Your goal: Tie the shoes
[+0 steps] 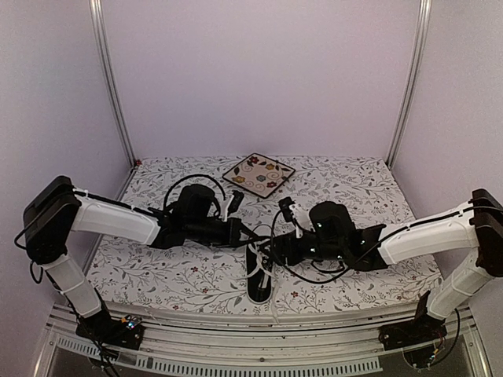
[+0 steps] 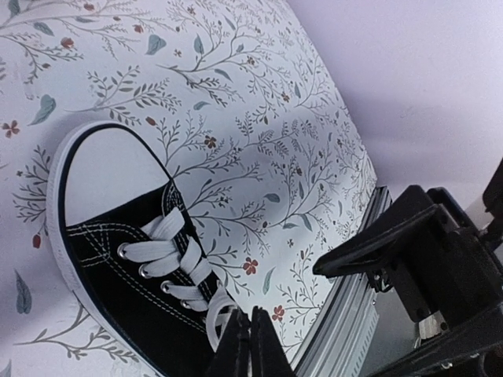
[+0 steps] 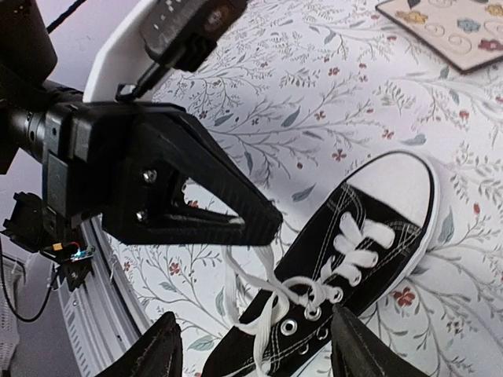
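Note:
The shoe (image 1: pixel 259 287) is a small black canvas sneaker with white laces and a white toe cap, lying near the table's front edge between the two arms. It also shows in the left wrist view (image 2: pixel 134 267) and the right wrist view (image 3: pixel 377 220). My left gripper (image 1: pixel 253 234) (image 2: pixel 251 338) is shut just above the shoe's tongue. In the right wrist view a loose lace (image 3: pixel 263 267) runs up from the top eyelets into its tip (image 3: pixel 266 224). My right gripper (image 1: pixel 271 251) (image 3: pixel 259 349) stands open, its fingers straddling the shoe's top eyelets and touching nothing.
A square floral plate (image 1: pixel 258 173) (image 3: pixel 456 31) lies at the back of the flower-patterned table cloth (image 1: pixel 354 188). The metal rail of the table's near edge (image 2: pixel 354 298) runs close in front of the shoe. The right arm's wrist (image 2: pixel 424 259) hangs close to my left gripper.

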{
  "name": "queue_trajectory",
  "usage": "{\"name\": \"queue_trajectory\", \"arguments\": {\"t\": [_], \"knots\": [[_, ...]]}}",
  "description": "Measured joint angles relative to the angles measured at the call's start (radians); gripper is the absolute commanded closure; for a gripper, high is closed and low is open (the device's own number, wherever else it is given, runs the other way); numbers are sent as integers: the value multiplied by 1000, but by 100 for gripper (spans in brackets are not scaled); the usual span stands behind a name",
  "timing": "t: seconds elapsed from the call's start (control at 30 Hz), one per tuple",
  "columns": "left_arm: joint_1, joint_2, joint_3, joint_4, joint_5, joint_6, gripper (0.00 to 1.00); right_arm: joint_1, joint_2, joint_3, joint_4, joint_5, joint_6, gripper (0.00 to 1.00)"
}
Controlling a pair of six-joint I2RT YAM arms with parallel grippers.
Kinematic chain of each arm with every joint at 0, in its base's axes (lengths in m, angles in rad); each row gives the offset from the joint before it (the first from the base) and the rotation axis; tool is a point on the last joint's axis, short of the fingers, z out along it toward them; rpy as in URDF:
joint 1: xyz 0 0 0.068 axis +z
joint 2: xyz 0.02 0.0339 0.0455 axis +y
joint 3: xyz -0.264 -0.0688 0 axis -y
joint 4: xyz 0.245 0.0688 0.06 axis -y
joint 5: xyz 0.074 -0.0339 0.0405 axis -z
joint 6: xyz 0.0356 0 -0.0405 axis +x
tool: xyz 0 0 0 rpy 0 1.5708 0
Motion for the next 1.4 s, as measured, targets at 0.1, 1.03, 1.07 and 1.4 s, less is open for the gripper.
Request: {"name": "queue_trajectory", "arguments": {"t": [0.1,1.03,1.07,1.4], "knots": [[0,-11,-19,9,0,-8,100,0,-7,-52,8,-45,5,42],[-24,-29,-62,21,-15,-37,100,-14,143,-224,196,-235,-11,60],[-25,-29,-62,18,-17,-37,100,-14,147,-223,198,-233,-18,65],[-41,-45,-62,-5,-34,-37,100,-26,159,-203,210,-211,-57,98]]}}
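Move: The loose lace strand on the shoe's right side lies about 10 cm below the open right hand, 5 cm back and 2 cm to its right. From that hand the shoe's middle is some 10 cm down, 3 cm back and 4 cm left; the lace pinched in the left fingers is 4 cm ahead, 6 cm left and slightly lower. From the left hand, the loose strand is about 9 cm back, 8 cm right and 8 cm down. With the left still pinching its lace, the right sinks some 10 cm, back 5, and pinches the loose strand. ##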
